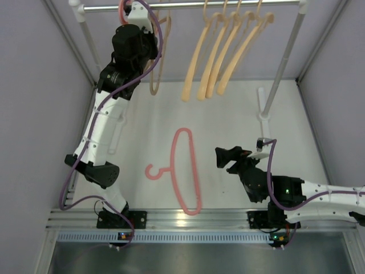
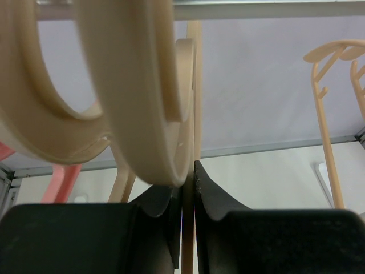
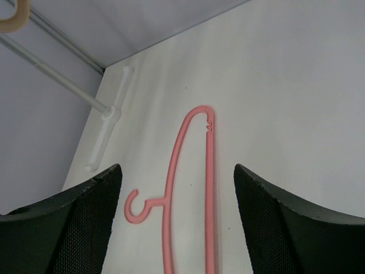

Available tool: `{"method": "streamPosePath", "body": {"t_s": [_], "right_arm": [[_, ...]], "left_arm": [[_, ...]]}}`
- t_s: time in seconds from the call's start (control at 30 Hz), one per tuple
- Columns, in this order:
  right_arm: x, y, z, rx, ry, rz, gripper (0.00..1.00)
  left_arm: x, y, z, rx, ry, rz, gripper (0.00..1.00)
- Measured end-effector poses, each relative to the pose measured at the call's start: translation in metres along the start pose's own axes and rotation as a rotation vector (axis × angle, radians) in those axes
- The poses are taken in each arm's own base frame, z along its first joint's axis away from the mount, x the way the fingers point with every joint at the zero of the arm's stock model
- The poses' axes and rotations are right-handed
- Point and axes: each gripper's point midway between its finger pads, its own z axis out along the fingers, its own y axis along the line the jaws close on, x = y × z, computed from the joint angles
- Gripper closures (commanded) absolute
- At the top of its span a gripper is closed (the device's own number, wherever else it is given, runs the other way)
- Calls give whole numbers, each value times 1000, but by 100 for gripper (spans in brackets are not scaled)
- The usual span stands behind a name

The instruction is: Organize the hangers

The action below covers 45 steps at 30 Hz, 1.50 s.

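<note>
My left gripper (image 1: 138, 16) is up at the grey rail (image 1: 188, 5), shut on the thin bar of a beige-tan hanger (image 1: 155, 80). In the left wrist view the jaws (image 2: 191, 171) pinch that bar (image 2: 189, 240), and two large beige hooks (image 2: 142, 114) fill the view just above them. A pink hanger's hook (image 1: 122, 11) sits on the rail to the left; it also shows in the left wrist view (image 2: 63, 181). Several peach-orange hangers (image 1: 228, 51) hang to the right. Another pink hanger (image 1: 183, 171) lies flat on the table. My right gripper (image 1: 227, 158) is open and empty, above and to its right, with the pink hanger (image 3: 171, 194) between its jaws in view.
White posts (image 1: 285, 57) hold the rail, with a white foot (image 1: 262, 108) on the table; the other post (image 3: 63, 83) and its foot (image 3: 108, 134) show in the right wrist view. Grey walls close in on both sides. An aluminium rail (image 1: 194, 217) runs along the near edge.
</note>
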Motion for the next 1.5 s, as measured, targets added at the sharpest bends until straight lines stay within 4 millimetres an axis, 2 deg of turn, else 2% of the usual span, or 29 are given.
{"method": "streamPosePath", "body": {"t_s": [0.5, 1.0, 1.1, 1.37, 1.5], "right_arm": [[0, 0, 0, 1, -1, -1, 24], [-1, -3, 0, 4, -6, -2, 23], [2, -5, 0, 7, -4, -10, 23], [1, -5, 0, 6, -5, -7, 23], [3, -6, 0, 7, -3, -10, 24]], "left_arm": [[-5, 0, -2, 1, -13, -3, 87], [9, -6, 27, 0, 1, 22, 87], [9, -6, 27, 0, 0, 23, 83], [10, -7, 29, 2, -11, 20, 54], [14, -6, 24, 5, 0, 19, 50]]}}
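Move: My left hand already holds the tan hanger. The rail it goes to is about 10 cm ahead and 10 cm above this hand, directly in line. Also on the rail, another tan hanger hangs roughly 8 cm ahead and 5 cm left, a pink one some 8 cm ahead and 10 cm left, and the nearest orange one 8 cm ahead and 12 cm right. From my right hand, that stretch of rail is about 38 cm ahead, 23 cm left and 34 cm up. Still pinching the tan hanger, I ease my left hand up a touch, then push forward about 3 cm towards the rail, dipping and drifting right by a good centimetre each. There I stop and open the fingers to about half, letting go with the hanger between them, and just begin to sink and draw back. The wrist hardly turns. ##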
